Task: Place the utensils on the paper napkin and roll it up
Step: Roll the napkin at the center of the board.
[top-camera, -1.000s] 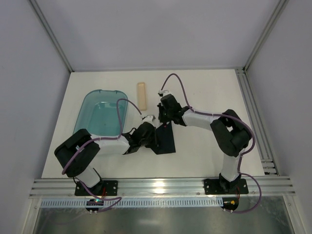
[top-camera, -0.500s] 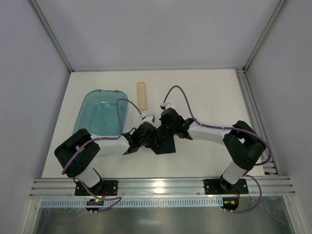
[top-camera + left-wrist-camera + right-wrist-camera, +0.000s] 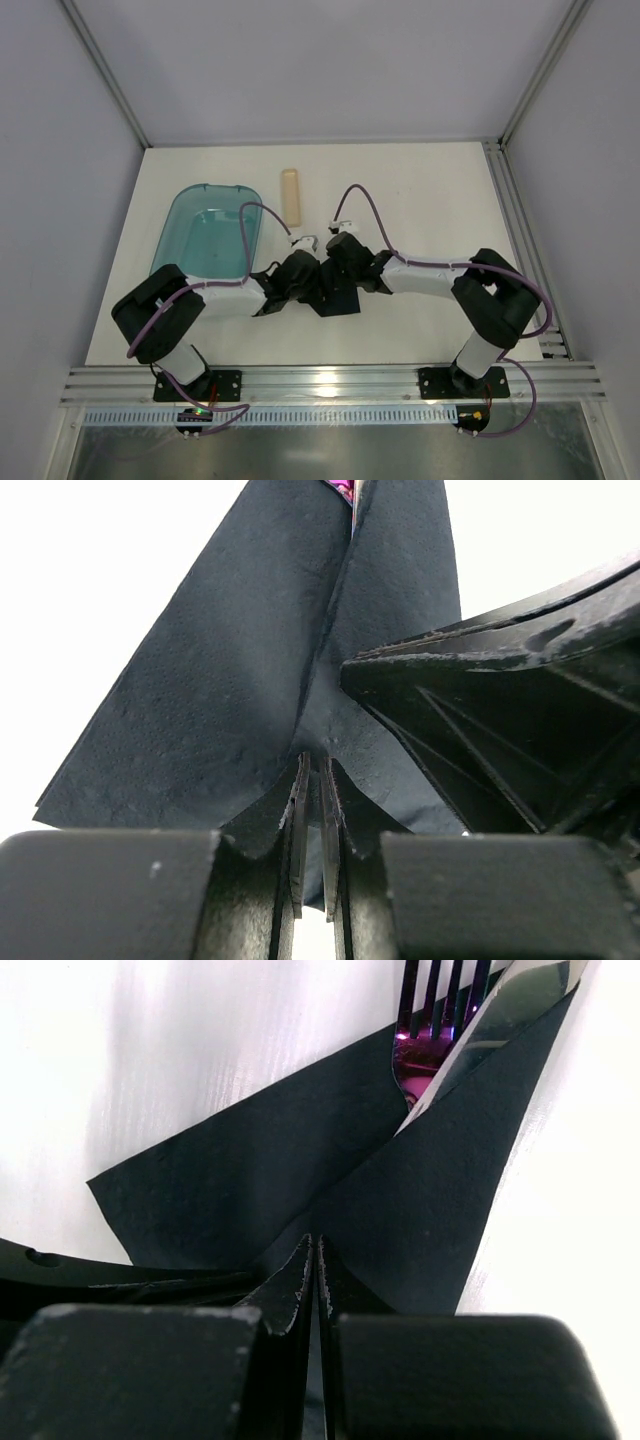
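Observation:
The dark navy paper napkin point(image 3: 345, 298) lies between the two arms, folded up into a peak point(image 3: 230, 680). My left gripper point(image 3: 307, 279) is shut on a fold of it point(image 3: 315, 770). My right gripper point(image 3: 338, 264) faces it from the right and is shut on the same napkin point(image 3: 314, 1250). In the right wrist view the napkin point(image 3: 430, 1200) wraps over the utensils. A shiny fork point(image 3: 437, 1020) sticks out at its far end, glinting purple, with another shiny piece point(image 3: 505, 1005) beside it. The spoon is hidden. The two grippers nearly touch.
A translucent teal plastic tub point(image 3: 210, 235) stands left of the napkin, close behind my left arm. A pale wooden stick point(image 3: 290, 195) lies on the white table behind the grippers. Metal rails point(image 3: 520, 250) run along the right and near edges.
My right gripper has come nearer, down onto the napkin beside my left gripper. My left arm has not moved.

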Tool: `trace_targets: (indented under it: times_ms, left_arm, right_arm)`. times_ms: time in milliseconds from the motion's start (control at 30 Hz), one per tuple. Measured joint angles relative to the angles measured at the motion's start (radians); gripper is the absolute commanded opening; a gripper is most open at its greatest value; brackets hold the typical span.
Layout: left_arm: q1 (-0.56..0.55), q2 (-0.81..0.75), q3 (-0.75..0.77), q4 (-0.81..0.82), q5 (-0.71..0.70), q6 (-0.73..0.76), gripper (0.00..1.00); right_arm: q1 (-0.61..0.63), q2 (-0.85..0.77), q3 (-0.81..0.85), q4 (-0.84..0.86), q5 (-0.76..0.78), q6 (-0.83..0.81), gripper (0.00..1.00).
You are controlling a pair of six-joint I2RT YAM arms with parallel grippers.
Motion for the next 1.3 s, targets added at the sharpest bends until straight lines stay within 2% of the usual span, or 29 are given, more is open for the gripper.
trace_targets:
  times_ms: [133,233,400,500,600,700,967,1300]
  left_arm:
    - [0.0,0.0,0.012,-0.025,-0.003,0.0,0.15]
    - [0.0,-0.003,0.031,-0.068,-0.008,0.002,0.26]
    - [-0.002,-0.051,0.06,-0.232,-0.072,0.017,0.36]
    - [0.002,-0.085,0.064,-0.321,-0.124,0.027,0.37]
    - [0.013,-0.109,0.064,-0.389,-0.158,0.027,0.44]
    - [0.027,-0.112,0.062,-0.426,-0.177,0.023,0.45]
    - [0.034,-0.127,0.034,-0.377,-0.161,-0.014,0.46]
    - [0.036,-0.123,-0.035,-0.153,0.0,-0.054,0.47]
  right_arm:
    - [0.005,0.004,-0.008,0.018,0.002,0.003,0.04]
    - [0.009,0.005,-0.019,0.027,0.001,0.004,0.04]
    - [0.013,0.007,-0.032,0.04,0.003,0.007,0.04]
    - [0.013,0.007,-0.032,0.04,0.002,0.007,0.04]
    - [0.013,0.007,-0.032,0.041,0.001,0.007,0.04]
    - [0.013,0.009,-0.033,0.045,0.0,0.007,0.04]
    - [0.013,0.011,-0.041,0.071,-0.007,0.013,0.04]
    - [0.013,0.011,-0.054,0.106,-0.011,0.027,0.04]
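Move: The napkin's loose left corner lies flat about 6 cm to the left hand's left, level with it fore and aft and 1 cm below; the wooden block is some 25 cm ahead and 7 cm left. From the right hand, the napkin roll is straight underneath, about 1 cm down. The fork head, beside the knife, sits roughly 8 cm ahead and 2 cm right of that hand. The right hand's shut fingertips settle about 1 cm down onto the napkin roll and stay there. The left hand, starting on the fold, sweeps some 7 cm left over the loose flap as its fingers open to nearly half, rolling about 15 degrees, then comes back right some 4 cm and rolls back, ending with a fingertip against the raised flap. ##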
